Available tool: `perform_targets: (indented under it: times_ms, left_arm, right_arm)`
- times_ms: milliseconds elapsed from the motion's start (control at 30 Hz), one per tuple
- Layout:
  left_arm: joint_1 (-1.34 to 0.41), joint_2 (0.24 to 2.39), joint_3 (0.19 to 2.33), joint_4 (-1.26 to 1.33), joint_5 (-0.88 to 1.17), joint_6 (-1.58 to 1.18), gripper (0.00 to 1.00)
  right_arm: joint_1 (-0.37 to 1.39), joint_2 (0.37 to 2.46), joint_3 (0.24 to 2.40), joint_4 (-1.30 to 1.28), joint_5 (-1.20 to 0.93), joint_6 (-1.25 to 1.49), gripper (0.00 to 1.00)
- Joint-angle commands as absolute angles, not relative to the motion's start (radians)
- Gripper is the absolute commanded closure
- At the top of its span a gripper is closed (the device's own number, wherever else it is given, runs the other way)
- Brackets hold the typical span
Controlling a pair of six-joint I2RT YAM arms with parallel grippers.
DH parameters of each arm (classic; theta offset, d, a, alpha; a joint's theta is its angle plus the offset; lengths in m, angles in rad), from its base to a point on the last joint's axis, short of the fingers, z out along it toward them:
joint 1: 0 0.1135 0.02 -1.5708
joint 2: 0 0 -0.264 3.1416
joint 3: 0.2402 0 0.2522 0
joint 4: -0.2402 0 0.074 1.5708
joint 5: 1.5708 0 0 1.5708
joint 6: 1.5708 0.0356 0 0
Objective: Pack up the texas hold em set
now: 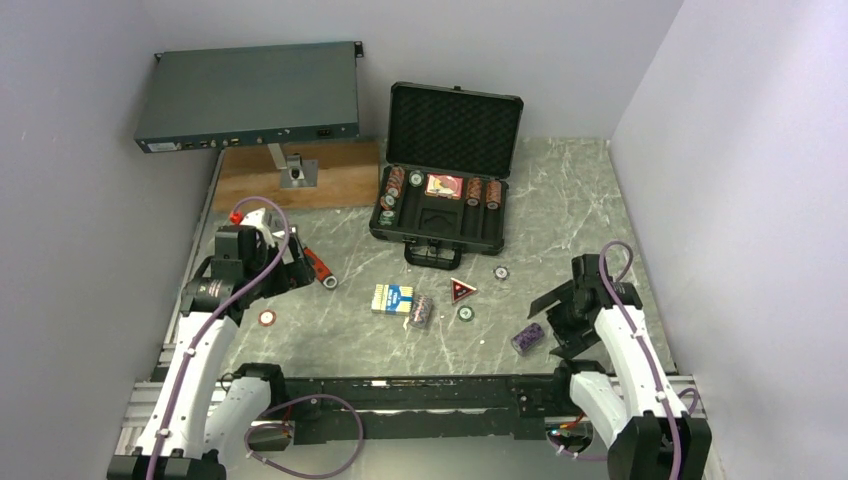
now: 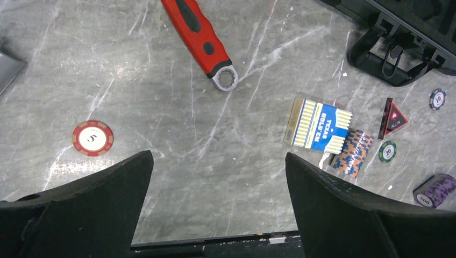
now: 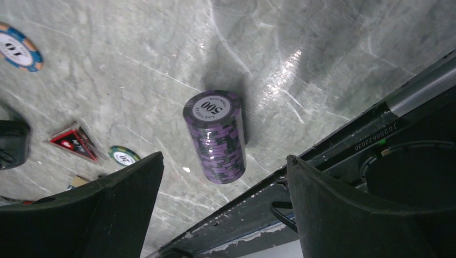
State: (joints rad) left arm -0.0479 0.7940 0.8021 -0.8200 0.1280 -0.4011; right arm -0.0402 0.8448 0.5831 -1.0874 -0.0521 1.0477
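The black foam-lined case (image 1: 440, 228) lies open at the back, with chip rows and a red card pack inside. On the table lie the blue-yellow card box (image 1: 393, 299), an orange-blue chip stack (image 1: 420, 311), the red triangular token (image 1: 461, 290), a green chip (image 1: 465, 313), a blue chip (image 1: 501, 272), a red chip (image 1: 267, 318) and a purple chip stack (image 1: 527, 337). My left gripper (image 2: 218, 156) is open and empty, above bare table between the red chip (image 2: 93, 138) and the card box (image 2: 317, 125). My right gripper (image 3: 224, 157) is open, just above the lying purple stack (image 3: 216, 137).
A red-handled wrench (image 1: 318, 267) lies by my left gripper. A large grey electronics box (image 1: 250, 95) stands on a mount over a wooden board (image 1: 300, 175) at the back left. The black rail (image 1: 420, 395) runs along the near edge, close to the purple stack.
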Motion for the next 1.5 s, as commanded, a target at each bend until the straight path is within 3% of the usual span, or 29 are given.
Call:
perform_targets:
  times_ms: [0,333,667,1467]
  left_arm:
    - [-0.052,0.792,0.799,-0.792,0.142,-0.387,0.0]
    - [-0.052,0.779,0.797,-0.786,0.129,-0.384,0.0]
    - [-0.052,0.772,0.798,-0.791,0.114,-0.385,0.0]
    - [-0.052,0.753,0.798,-0.795,0.116,-0.396,0.01]
  right_arm:
    - [-0.02,0.885,0.563,-1.07,-0.075,1.123,0.15]
    - [0.17,1.034,0.596,-0.985,-0.018,1.237,0.33]
    - [0.21,1.106,0.617,-1.012,0.067,1.222,0.47]
    - [0.212,1.154,0.598,-0.954,0.086,1.151,0.47]
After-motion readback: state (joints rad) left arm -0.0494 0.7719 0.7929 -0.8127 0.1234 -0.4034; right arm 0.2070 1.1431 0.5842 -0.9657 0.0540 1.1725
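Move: The purple chip roll lies on the table about 3 cm to the right hand's left, roughly 1 cm back and 5 cm below it. The green-rimmed chip is some 17 cm left and 5 cm ahead of this hand, the red triangle 18 cm left and 11 cm ahead, the blue-rimmed chip 9 cm left and 15 cm ahead. From the left hand the purple roll is some 48 cm right, 11 cm back and 15 cm lower. Lower the right gripper about 3.5 cm over the purple chip roll while shifting left nearly 3 cm, then ease back right about 1 cm and keep sinking slowly. Tip the fingers some 10 degrees back towards the base, nearer to vertical, and narrow them from almost wide open to about half, one finger on either side of the roll's near-right end, without squeezing yet. ##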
